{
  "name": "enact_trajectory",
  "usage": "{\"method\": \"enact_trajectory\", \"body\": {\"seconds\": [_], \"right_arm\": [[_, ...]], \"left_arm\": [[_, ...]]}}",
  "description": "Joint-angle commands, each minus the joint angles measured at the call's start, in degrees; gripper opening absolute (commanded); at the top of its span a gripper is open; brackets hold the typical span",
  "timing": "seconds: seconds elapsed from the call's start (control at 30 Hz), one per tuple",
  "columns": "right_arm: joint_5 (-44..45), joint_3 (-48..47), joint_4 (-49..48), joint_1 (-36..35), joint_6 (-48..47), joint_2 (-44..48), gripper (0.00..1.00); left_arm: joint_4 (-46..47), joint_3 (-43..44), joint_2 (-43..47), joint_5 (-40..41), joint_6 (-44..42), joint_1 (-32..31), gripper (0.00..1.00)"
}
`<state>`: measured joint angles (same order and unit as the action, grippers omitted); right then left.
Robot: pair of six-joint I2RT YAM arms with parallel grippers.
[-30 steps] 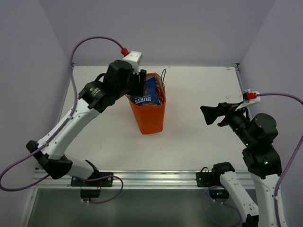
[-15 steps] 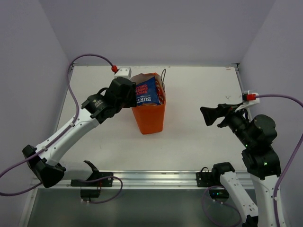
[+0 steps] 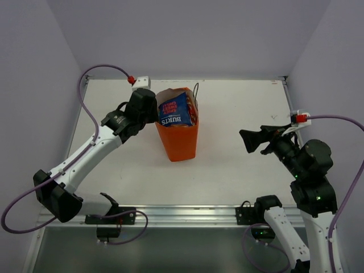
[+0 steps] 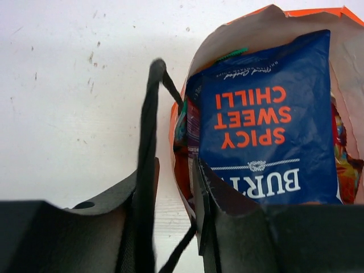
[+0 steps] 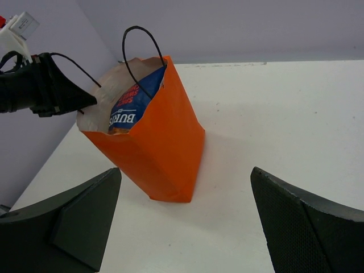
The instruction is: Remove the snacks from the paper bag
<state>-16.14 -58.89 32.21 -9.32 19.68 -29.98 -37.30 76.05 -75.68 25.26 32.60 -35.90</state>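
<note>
The orange paper bag (image 3: pixel 181 139) stands mid-table with its mouth open. A blue-and-red snack packet (image 3: pixel 175 111) sticks up out of it, large in the left wrist view (image 4: pixel 264 119). More snacks lie behind it: a red-orange one (image 4: pixel 344 153) and a sliver of teal (image 4: pixel 230 54). My left gripper (image 3: pixel 154 111) is at the bag's left rim. Its jaws (image 4: pixel 175 131) stand a little apart, astride the bag's left wall (image 4: pixel 181 165) and a black cord handle, with table showing between them. My right gripper (image 3: pixel 254 139) hangs wide open to the right of the bag (image 5: pixel 162 148), holding nothing.
The second cord handle (image 5: pixel 142 51) loops up from the bag's right rim. White tabletop (image 3: pixel 244 102) lies around the bag, with purple walls at the back and sides. The metal rail (image 3: pixel 182 215) with both arm bases runs along the near edge.
My left gripper has come down from above the blue packet to the bag's left rim, and its jaws have narrowed. The right arm has stayed where it was.
</note>
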Motion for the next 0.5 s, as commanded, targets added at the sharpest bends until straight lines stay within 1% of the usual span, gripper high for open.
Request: {"method": "enact_trajectory", "body": {"seconds": [0.0,0.1,0.13,0.2,0.23,0.27,0.3,0.37,0.4,0.43,0.47], "right_arm": [[-2.31,-0.52,-1.88,-0.17,0.18,-1.40,0.99],[-3.98,-0.96,-2.06,-0.17,-0.26,-2.80,0.99],[-4.42,-1.13,-2.06,-0.17,-0.52,-3.24,0.99],[-6.09,-2.36,-1.97,-0.17,-0.61,-4.29,0.99],[-6.70,-2.80,-1.97,-0.52,-0.52,-5.69,0.99],[-8.02,-3.15,-2.06,-0.70,-0.44,-6.49,0.99],[-8.29,-3.94,-2.06,-1.13,-0.43,-8.32,0.99],[-7.77,-5.26,-1.62,-4.20,-0.87,-10.53,0.99],[-4.98,-7.01,-1.53,-5.95,-1.13,-11.58,0.99],[-3.21,-8.07,-1.62,-10.32,-1.49,-13.77,0.99],[-1.45,-9.04,-1.62,-12.54,-2.36,-15.10,0.99]], "left_arm": [[5.13,-0.47,-1.75,-1.61,0.89,1.53,0.36],[6.01,-0.64,-2.37,-3.10,0.80,1.62,0.28],[6.10,-0.55,-2.54,-3.37,0.80,1.80,0.21],[6.19,-0.20,-2.72,-4.16,0.01,2.06,0.13],[6.19,0.15,-2.72,-4.34,-0.43,2.41,0.04],[6.36,0.85,-2.72,-4.51,-1.13,3.28,0.01],[6.36,1.46,-2.72,-4.77,-2.79,3.90,0.00],[7.67,3.31,-2.72,-6.00,-5.16,6.10,0.00],[8.20,4.10,-2.72,-6.36,-8.31,6.80,0.00],[8.99,4.98,-2.72,-6.53,-10.34,7.85,0.00],[10.65,6.90,-2.72,-6.62,-12.97,7.95,0.00]]}}
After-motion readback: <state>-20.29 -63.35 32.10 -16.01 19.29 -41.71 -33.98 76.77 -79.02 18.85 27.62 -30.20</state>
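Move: The left hand straddles the paper bag's left rim, whose middle is about 2 cm ahead, 1 cm to the right and 1 cm below. From that hand, the blue snack packet in the bag is roughly 3 cm ahead, 7 cm right and 3 cm lower, and the right handle about 5 cm ahead, 12 cm right and 4 cm higher. For the right hand, the packet lies some 14 cm ahead, 21 cm left and 13 cm below; that handle is 16 cm ahead, 16 cm left, 6 cm below. The left fingers shut from partly open and pinch the bag's left rim as the hand noses forward and slightly down, then tug it left and forward about 2 cm. Meanwhile the right hand, wide open, starts for the bag: some 4 cm left and 2 cm forward, swinging about 10 degrees counter-clockwise and tipping down a little. ##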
